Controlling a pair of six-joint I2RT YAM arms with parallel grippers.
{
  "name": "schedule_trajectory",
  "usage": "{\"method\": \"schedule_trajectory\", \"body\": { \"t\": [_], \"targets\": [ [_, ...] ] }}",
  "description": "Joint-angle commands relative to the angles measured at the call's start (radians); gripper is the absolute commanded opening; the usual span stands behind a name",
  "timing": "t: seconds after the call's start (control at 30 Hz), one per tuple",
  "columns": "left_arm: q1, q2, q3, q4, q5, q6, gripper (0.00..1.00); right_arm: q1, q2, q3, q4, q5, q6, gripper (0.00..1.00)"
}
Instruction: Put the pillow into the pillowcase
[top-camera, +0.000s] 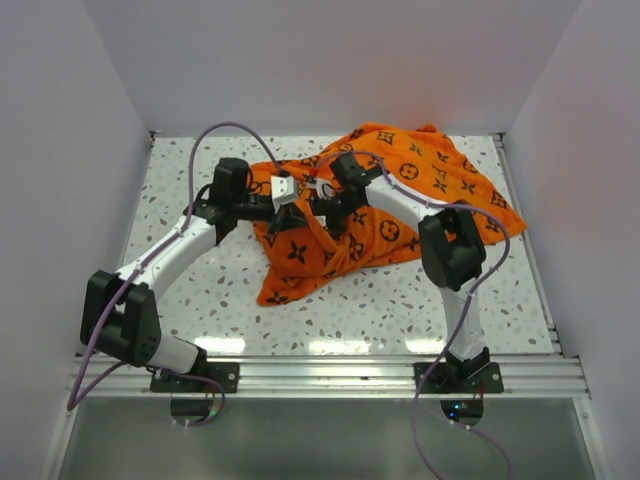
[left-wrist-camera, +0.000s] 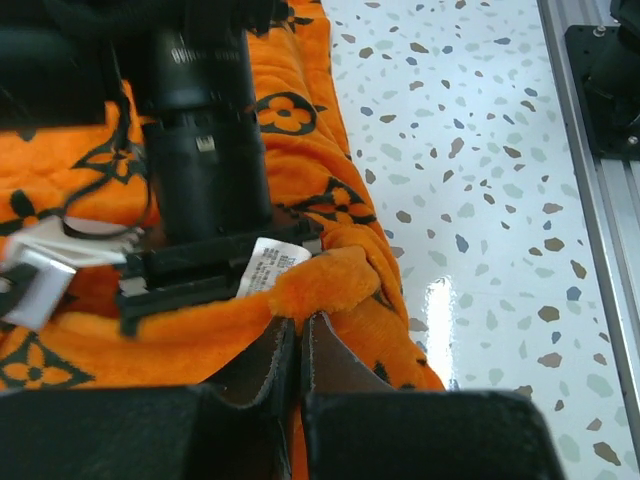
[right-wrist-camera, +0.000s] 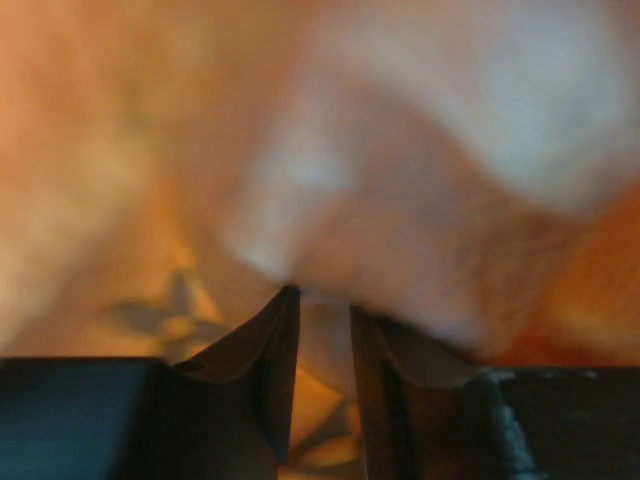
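Observation:
The orange pillowcase (top-camera: 420, 190) with dark brown motifs lies crumpled across the back of the table. My left gripper (top-camera: 288, 203) is shut on a fold of its plush edge (left-wrist-camera: 320, 280), next to a white label (left-wrist-camera: 270, 265). My right gripper (top-camera: 327, 215) reaches into the case from the right, and its black wrist (left-wrist-camera: 200, 150) fills the left wrist view. In the blurred right wrist view, a pale whitish mass, the pillow (right-wrist-camera: 480, 120), sits close ahead inside orange-lit fabric. The right gripper (right-wrist-camera: 318, 300) is opening, with nothing held between its fingers. The pillowcase hides the pillow from the top view.
The speckled white tabletop (top-camera: 380, 300) runs to a metal rail (top-camera: 330, 372) at the near edge. White walls enclose the left, back and right sides. Purple cables (top-camera: 215, 130) loop above both arms.

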Motion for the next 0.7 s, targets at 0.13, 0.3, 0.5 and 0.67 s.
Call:
{"method": "schedule_trajectory", "body": {
  "t": [0.13, 0.3, 0.5, 0.67],
  "targets": [
    [0.005, -0.024, -0.054, 0.075, 0.061, 0.090, 0.00, 0.001, -0.180, 0.351, -0.215, 0.323, -0.226, 0.49],
    [0.005, 0.003, -0.050, -0.005, 0.058, 0.153, 0.00, 0.002, -0.105, 0.341, -0.281, 0.515, -0.264, 0.49],
    [0.005, 0.002, -0.053, 0.016, 0.034, 0.126, 0.00, 0.048, -0.043, 0.227, -0.185, 0.560, -0.270, 0.64],
    [0.013, 0.005, -0.056, 0.077, -0.003, 0.026, 0.00, 0.076, 0.012, 0.175, -0.161, 0.661, -0.270, 0.58]
  ]
}}
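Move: The right hand is low in the pillowcase mouth, with the exposed pillow edge some 4 cm ahead, 4 cm to its left and 3 cm lower. The left hand pinches the pillowcase rim, level ahead with the right hand, 12 cm left of it and 12 cm higher. From the left hand, that pillow edge lies about 4 cm ahead, 8 cm right and 15 cm below. Left hand keeps the rim; right, opening, swings up 13 cm and forward, then plunges 15 cm to the pillow. ##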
